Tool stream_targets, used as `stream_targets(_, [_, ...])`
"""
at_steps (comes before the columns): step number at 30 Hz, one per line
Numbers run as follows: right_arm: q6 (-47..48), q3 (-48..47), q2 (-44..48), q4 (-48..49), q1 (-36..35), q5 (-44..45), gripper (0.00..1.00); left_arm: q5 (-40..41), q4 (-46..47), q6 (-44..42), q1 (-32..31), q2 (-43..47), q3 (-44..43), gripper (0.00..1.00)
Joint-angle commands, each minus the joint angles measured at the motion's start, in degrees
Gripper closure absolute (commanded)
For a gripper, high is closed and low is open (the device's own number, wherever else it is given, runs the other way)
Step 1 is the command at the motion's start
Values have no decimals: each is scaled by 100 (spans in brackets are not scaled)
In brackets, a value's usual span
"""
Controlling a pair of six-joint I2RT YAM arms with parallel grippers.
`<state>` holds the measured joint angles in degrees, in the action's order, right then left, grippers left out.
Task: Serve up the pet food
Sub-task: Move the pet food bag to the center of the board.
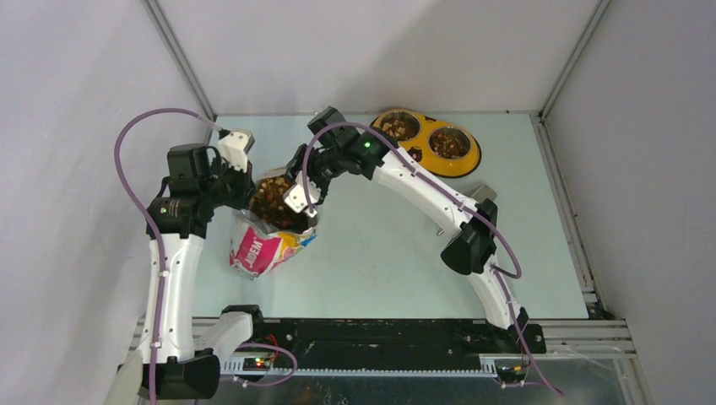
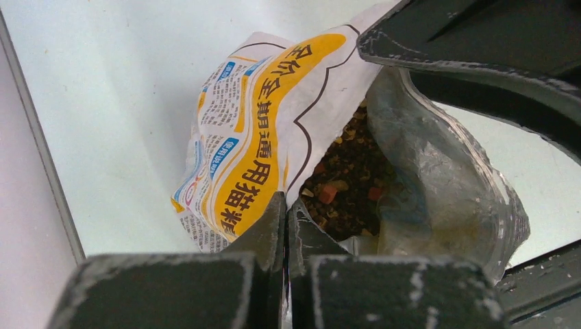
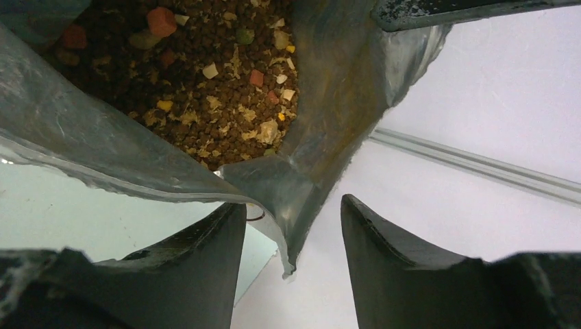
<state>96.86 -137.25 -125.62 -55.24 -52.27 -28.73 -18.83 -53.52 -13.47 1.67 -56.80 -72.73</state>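
The glossy white, orange and pink bag (image 1: 263, 245) stands upright at the left of the table with its mouth open. The pet food (image 1: 274, 198) fills it: brown kibble with some red and tan bits. My left gripper (image 1: 252, 196) is shut on the bag's left rim. In the left wrist view its fingertips (image 2: 286, 205) pinch the printed edge of the bag (image 2: 260, 130), with kibble (image 2: 349, 171) just beyond. My right gripper (image 1: 297, 213) is open at the opposite rim. In the right wrist view the gripper (image 3: 293, 212) straddles the bag's foil corner (image 3: 301, 199), which hangs loose between the fingers below the kibble (image 3: 205, 89).
A yellow oval double-bowl feeder (image 1: 422, 156) sits at the back right with kibble in both bowls. A grey metal scoop (image 1: 483, 192) lies partly behind the right arm. Grey walls and a metal rail (image 3: 479, 168) enclose the table.
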Motion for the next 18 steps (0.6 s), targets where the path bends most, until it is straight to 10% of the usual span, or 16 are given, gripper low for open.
stream_targets(1, [0,-240,-138,114,-9,-50,44,-307,-262,-115,-112,-106,-225,100])
stream_targets(11, [-223,-192,-343,461,97,254,53,-459,-322,-199,-119,-163,-263,100])
stream_targets(18, [-590,-129,-198,545,3,239,100,-501,-312,-229,-283,-270,-254,100])
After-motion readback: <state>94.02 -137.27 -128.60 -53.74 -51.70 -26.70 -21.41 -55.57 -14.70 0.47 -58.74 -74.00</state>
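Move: Between and just below the right hand's half-open fingers rises the far corner of the pet food bag's rim, about 2 cm ahead and 3 cm down. The food in the bag's mouth lies some 7 cm back, 2 cm to the left and 10 cm below; the left gripper, shut on the rim's left edge, is roughly 6 cm back and 6 cm left of the right hand. From the left hand, that far corner is about 8 cm ahead, 6 cm right and 2 cm below. Sinking about 3 cm with its fingers still pointing left and down, the right hand also works some 2 cm forward onto the far corner of the bag's open rim, then stops and closes its fingers from half open to nearly shut, pinching the rim between the tips. The left hand keeps its pinch on the left edge and eases about 1 cm to the right. ##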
